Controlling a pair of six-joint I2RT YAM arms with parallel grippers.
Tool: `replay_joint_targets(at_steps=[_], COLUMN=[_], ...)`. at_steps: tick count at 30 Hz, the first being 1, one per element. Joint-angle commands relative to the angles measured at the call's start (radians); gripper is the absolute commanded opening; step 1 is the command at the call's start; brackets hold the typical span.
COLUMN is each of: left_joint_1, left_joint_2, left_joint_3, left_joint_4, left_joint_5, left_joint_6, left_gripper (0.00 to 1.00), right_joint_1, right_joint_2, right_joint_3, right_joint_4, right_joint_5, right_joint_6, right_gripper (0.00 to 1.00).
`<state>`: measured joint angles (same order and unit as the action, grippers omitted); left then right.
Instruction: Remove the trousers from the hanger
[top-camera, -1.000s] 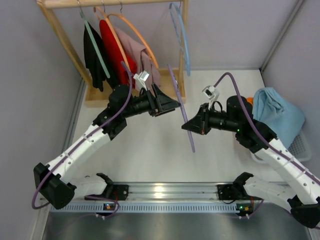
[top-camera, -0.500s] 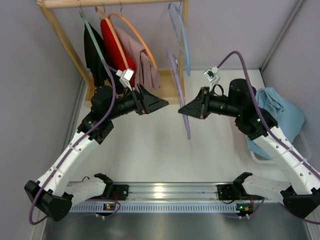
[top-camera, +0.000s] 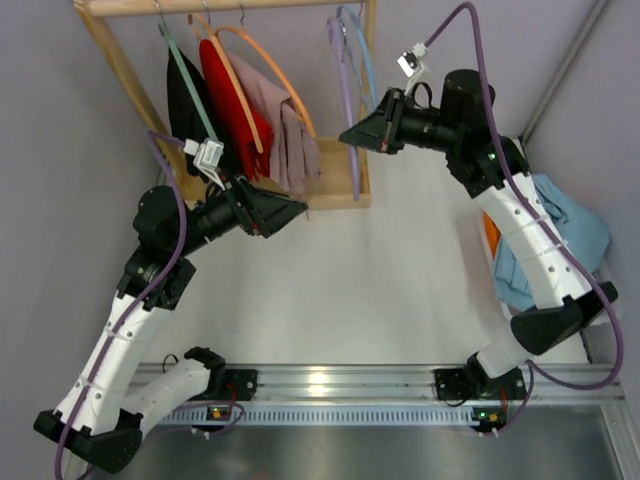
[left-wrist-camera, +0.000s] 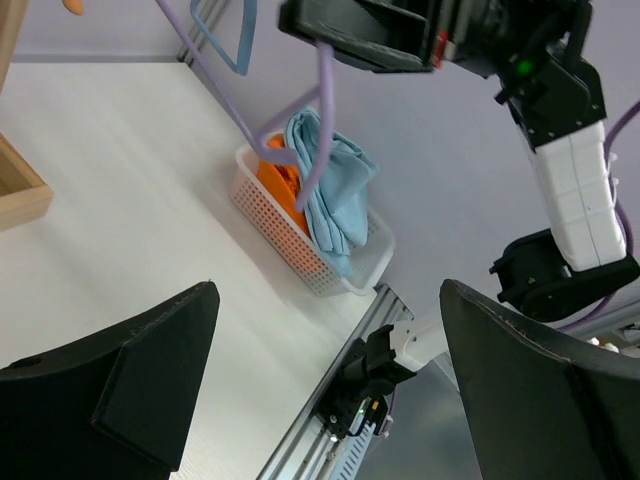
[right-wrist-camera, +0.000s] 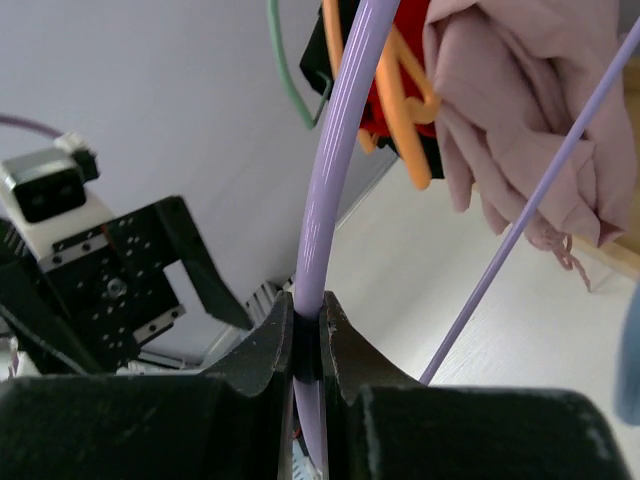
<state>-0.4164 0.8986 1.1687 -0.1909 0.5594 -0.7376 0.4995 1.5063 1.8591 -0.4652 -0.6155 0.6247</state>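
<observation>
The lavender hanger (top-camera: 339, 70) is bare and stands nearly upright at the wooden rack, its top up by the rail. My right gripper (top-camera: 347, 135) is shut on its lower rim, and the purple bar (right-wrist-camera: 335, 150) sits pinched between the jaws of the right gripper (right-wrist-camera: 308, 330). The light blue trousers (top-camera: 565, 235) lie bunched at the far right, off the hanger and partly behind my right arm. In the left wrist view the trousers (left-wrist-camera: 335, 195) rest in a white basket (left-wrist-camera: 290, 235). My left gripper (top-camera: 298, 208) is open and empty, left of and below the hanger; its jaws stand wide apart (left-wrist-camera: 328, 300).
The wooden rack (top-camera: 225, 6) at the back holds a pale blue hanger (top-camera: 367, 60), an orange hanger (top-camera: 275, 70) with a dusty pink garment (top-camera: 285, 125), plus red and black clothes. An orange cloth (left-wrist-camera: 280, 185) lies in the basket beside the trousers.
My right arm has carried the hanger up and back to the rack's rail. My left gripper has opened wide and drawn back to the left, away from the hanger.
</observation>
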Motion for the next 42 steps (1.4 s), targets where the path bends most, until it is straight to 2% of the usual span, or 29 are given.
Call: replay_joint_targets(at_steps=[1,11,22,37,42], left_joint_1=[0.021,0.034,0.059,0.074,0.080], left_joint_2=[-0.024,-0.059,-0.078,-0.090,-0.092], left_joint_3=[0.008,-0.030,-0.056,-0.078,-0.086], left_joint_4=[0.010,0.010,0.011,0.010,0.011], left_joint_5=[-0.004,-0.006,-0.006,-0.009,-0.006], left_joint_6=[0.000,-0.028,-0.068,-0.089,-0.097], left_gripper=[0.98,0.98,0.98,0.98,0.98], right_joint_1=[-0.045,-0.061,-0.099,-0.133,-0.138], right_joint_2=[0.060,0.252,0.382,0.442,0.414], right_joint_3=[0.130,0.374,0.497,0.427,0.407], right_joint_4=[0.031,0.085,0.166,0.168,0.257], right_joint_5=[-0.038,-0.012,0.022,0.023,-0.071], right_joint_6=[0.035,0.035,0.086,0.171,0.236], right_gripper=[0.00,0.00,0.00,0.00,0.00])
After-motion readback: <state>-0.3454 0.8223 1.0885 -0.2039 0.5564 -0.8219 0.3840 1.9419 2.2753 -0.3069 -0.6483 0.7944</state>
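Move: The purple hanger is already pinched in the right hand; the free stretch of rack rod it is headed for lies about 21 cm ahead, 2 cm to the left and some 15 cm above that hand. The blue hanger hangs some 14 cm ahead, 2 cm to the right and 5 cm higher; the pink trousers are about 14 cm left, 7 cm ahead and 5 cm lower. From the open, empty left hand, that rod stretch is roughly 34 cm ahead, 12 cm right and 17 cm up. The emptied purple hanger is carried forward about 13 cm in the right hand's unchanged pinch, towards the rod between the pink trousers and the blue hanger. The hand climbs a couple of centimetres midway, sinks slightly, then stops, its wrist having turned some 10 degrees. The left hand, still wide open, drifts about 2 cm left and slightly down. ##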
